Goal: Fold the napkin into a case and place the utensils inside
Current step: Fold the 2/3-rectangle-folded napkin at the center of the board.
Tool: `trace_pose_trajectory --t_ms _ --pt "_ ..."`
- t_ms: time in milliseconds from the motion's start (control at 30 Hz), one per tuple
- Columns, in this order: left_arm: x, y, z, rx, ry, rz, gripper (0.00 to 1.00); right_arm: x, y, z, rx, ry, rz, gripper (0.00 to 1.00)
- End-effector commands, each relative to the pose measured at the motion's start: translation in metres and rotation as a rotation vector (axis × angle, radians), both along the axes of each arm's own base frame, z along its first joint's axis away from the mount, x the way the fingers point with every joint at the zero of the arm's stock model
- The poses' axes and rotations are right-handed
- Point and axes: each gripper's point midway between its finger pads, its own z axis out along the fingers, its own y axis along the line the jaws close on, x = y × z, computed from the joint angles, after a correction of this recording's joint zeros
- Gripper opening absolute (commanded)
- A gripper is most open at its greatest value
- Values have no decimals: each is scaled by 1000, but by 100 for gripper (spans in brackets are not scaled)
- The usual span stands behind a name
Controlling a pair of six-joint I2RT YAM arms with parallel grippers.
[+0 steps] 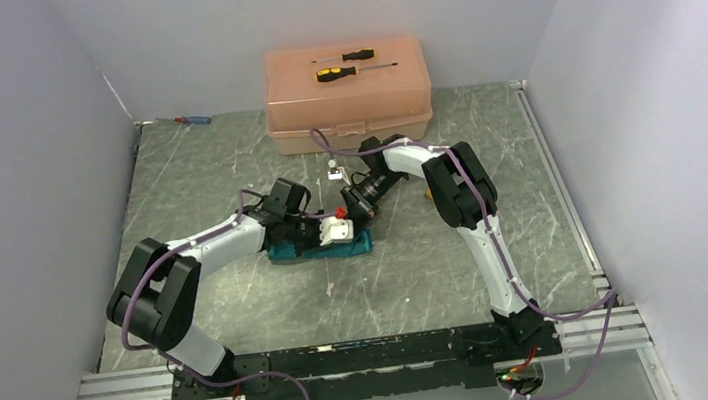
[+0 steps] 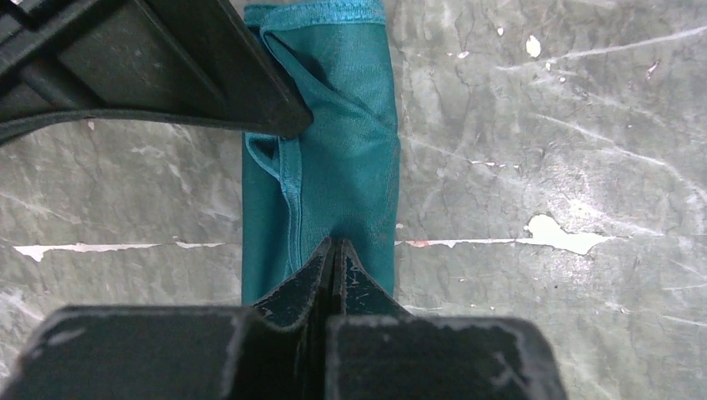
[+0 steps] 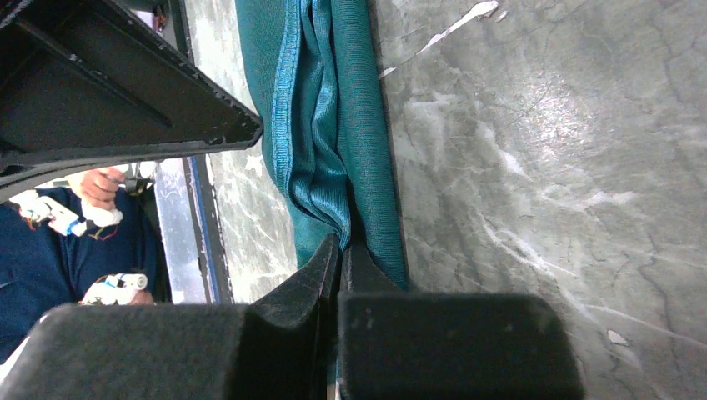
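The teal napkin (image 1: 321, 250) lies on the grey table folded into a long narrow strip, the case shape, with several layers along one hemmed edge. Both grippers meet over it at mid-table. My left gripper (image 2: 338, 244) is shut, its tips over the cloth (image 2: 350, 158) near the middle of the strip. My right gripper (image 3: 340, 242) is shut on the folded layers of the cloth (image 3: 321, 125) at one end. In each wrist view the other arm's black body fills the upper left. The spoon and fork are not in view.
A peach plastic box (image 1: 349, 100) stands at the back with two yellow-and-black screwdrivers (image 1: 346, 58) on its lid. A small red-and-blue screwdriver (image 1: 192, 120) lies at the back left. The small white object (image 1: 334, 173) just behind the grippers is my right wrist camera. Walls close in on both sides.
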Motion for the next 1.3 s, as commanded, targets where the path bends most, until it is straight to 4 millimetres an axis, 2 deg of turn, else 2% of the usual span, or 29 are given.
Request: trace_pose_trajectory --t_ms 0,267,667,800,1033,1100,1267 --pt "8 3 -8 11 -52 -3 3 3 -6 -11 -28 -76 29 0" --pt "16 26 -27 97 -90 37 3 2 -7 -10 -25 -78 31 0" --pt "10 59 -40 198 -52 109 3 2 -12 -7 -16 -84 30 0" --pt "12 59 -32 178 -33 145 3 6 -13 -3 -15 -101 21 0" --pt "9 37 5 53 91 180 3 13 -14 -2 -39 -126 12 0" --pt "7 39 8 40 128 195 3 13 -14 -3 -42 -126 10 0" --pt "-1 63 -4 110 135 202 3 14 -13 -2 -43 -125 5 0"
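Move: The folded napkin strip lies right below the left hand, its middle about 3 cm down and roughly 1 cm to the left. From the right hand, whose tips are on the strip's right half, that middle is some 6 cm left and 1 cm back. From the left hand, a white mark on the board is about 9 cm straight back; the pink toolbox is some 28 cm ahead and 9 cm right. Shut left fingers dip 2.5 cm and sweep about 5 cm left along the napkin, rising late; right stays put. ##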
